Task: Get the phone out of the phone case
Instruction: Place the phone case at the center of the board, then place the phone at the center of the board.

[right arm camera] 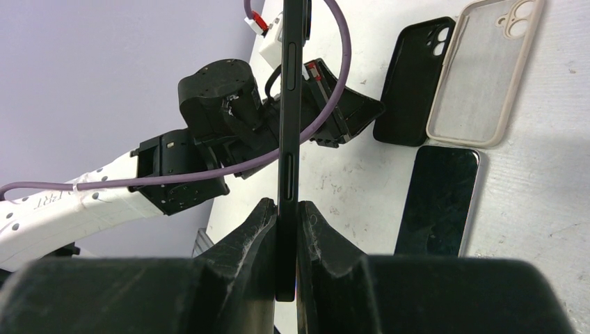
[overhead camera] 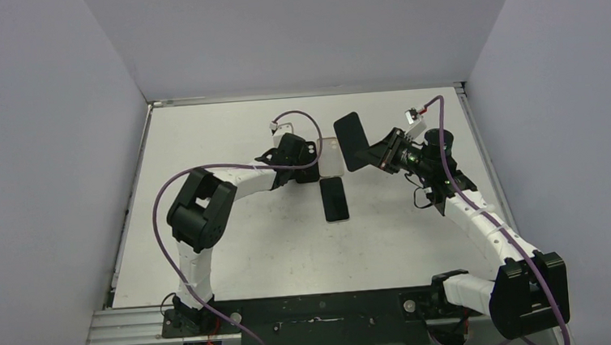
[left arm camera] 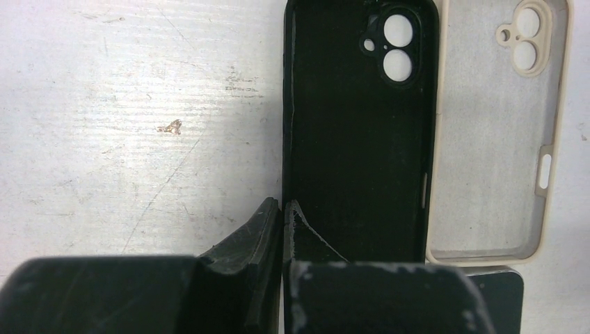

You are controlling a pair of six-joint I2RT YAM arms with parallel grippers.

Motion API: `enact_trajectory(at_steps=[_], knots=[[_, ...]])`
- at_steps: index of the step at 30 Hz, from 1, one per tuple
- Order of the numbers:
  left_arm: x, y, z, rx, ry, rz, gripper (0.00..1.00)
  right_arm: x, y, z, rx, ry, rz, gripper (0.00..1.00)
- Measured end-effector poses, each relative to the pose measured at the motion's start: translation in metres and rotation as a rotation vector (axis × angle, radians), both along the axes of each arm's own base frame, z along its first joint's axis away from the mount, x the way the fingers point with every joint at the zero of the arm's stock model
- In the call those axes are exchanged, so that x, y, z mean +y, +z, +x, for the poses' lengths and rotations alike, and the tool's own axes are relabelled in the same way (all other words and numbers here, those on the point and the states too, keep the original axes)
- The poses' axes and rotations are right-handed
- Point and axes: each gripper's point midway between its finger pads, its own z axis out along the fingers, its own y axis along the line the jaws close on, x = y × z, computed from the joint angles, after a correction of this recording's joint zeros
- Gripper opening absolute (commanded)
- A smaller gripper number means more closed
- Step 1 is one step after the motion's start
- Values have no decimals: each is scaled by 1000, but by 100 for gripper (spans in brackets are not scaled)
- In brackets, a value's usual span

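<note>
My right gripper (overhead camera: 376, 153) is shut on a black phone (overhead camera: 351, 141) and holds it in the air above the table. In the right wrist view this phone (right arm camera: 291, 104) stands edge-on between the fingertips of the right gripper (right arm camera: 289, 207). The empty black phone case (left arm camera: 358, 132) lies open side up on the table. My left gripper (left arm camera: 284, 207) is shut on its left side wall. From the right wrist, the black case (right arm camera: 414, 80) lies in front of the left gripper (right arm camera: 348, 115).
An empty beige case (left arm camera: 497, 132) lies right beside the black one, also seen as a beige case (overhead camera: 330, 159) from above. A second phone (overhead camera: 335, 199) lies screen up just in front of the cases. Grey walls enclose the table (overhead camera: 235, 250).
</note>
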Motion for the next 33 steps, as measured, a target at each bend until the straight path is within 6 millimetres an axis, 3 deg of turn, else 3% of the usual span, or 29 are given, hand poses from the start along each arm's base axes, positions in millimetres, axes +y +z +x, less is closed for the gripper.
enact_trajectory(at_steps=[6,14,21,26,30,33], knots=[[-1,-1,1,-1,-5,5,0,0,0,0,0,0,-1,0],[-3,-1,1,3,-19,3,31,0,-2,-1,3,0,-3,0],[3,9,-4,2,-15,-20,46,9,-27,-10,49,0,-30,0],[27,44,-17,4,-13,-126,60,31,-48,-29,85,38,-66,0],[62,78,-29,-33,36,-241,79,47,-55,-40,90,61,-80,0],[91,99,-41,-65,88,-308,84,59,-61,-45,90,61,-93,0]])
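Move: The left fingertips are shut on the left long wall of the black phone case, whose middle lies about 4 cm to the right, 3 cm ahead and 1 cm lower; the clear case is about 12 cm right and 4 cm ahead, the lying phone about 13 cm right and 11 cm back. From the right hand, which holds the black phone, the lying phone is about 6 cm left and 1 cm ahead, the black case 15 cm left and 15 cm ahead, the clear case 6 cm left and 16 cm ahead, all some 21 cm below. The left hand stays at the black case while its fingers open and free the pinched left wall, then backs off up and to the left by about 10 cm each way, a little back towards its base as well, opening wide and rolling some 20 degrees with its left side dipping. The right hand, keeping its grip on the black phone, starts as the left one leaves and sweeps down, left and back, roughly 10 cm in all, to come in over the lying phone. ##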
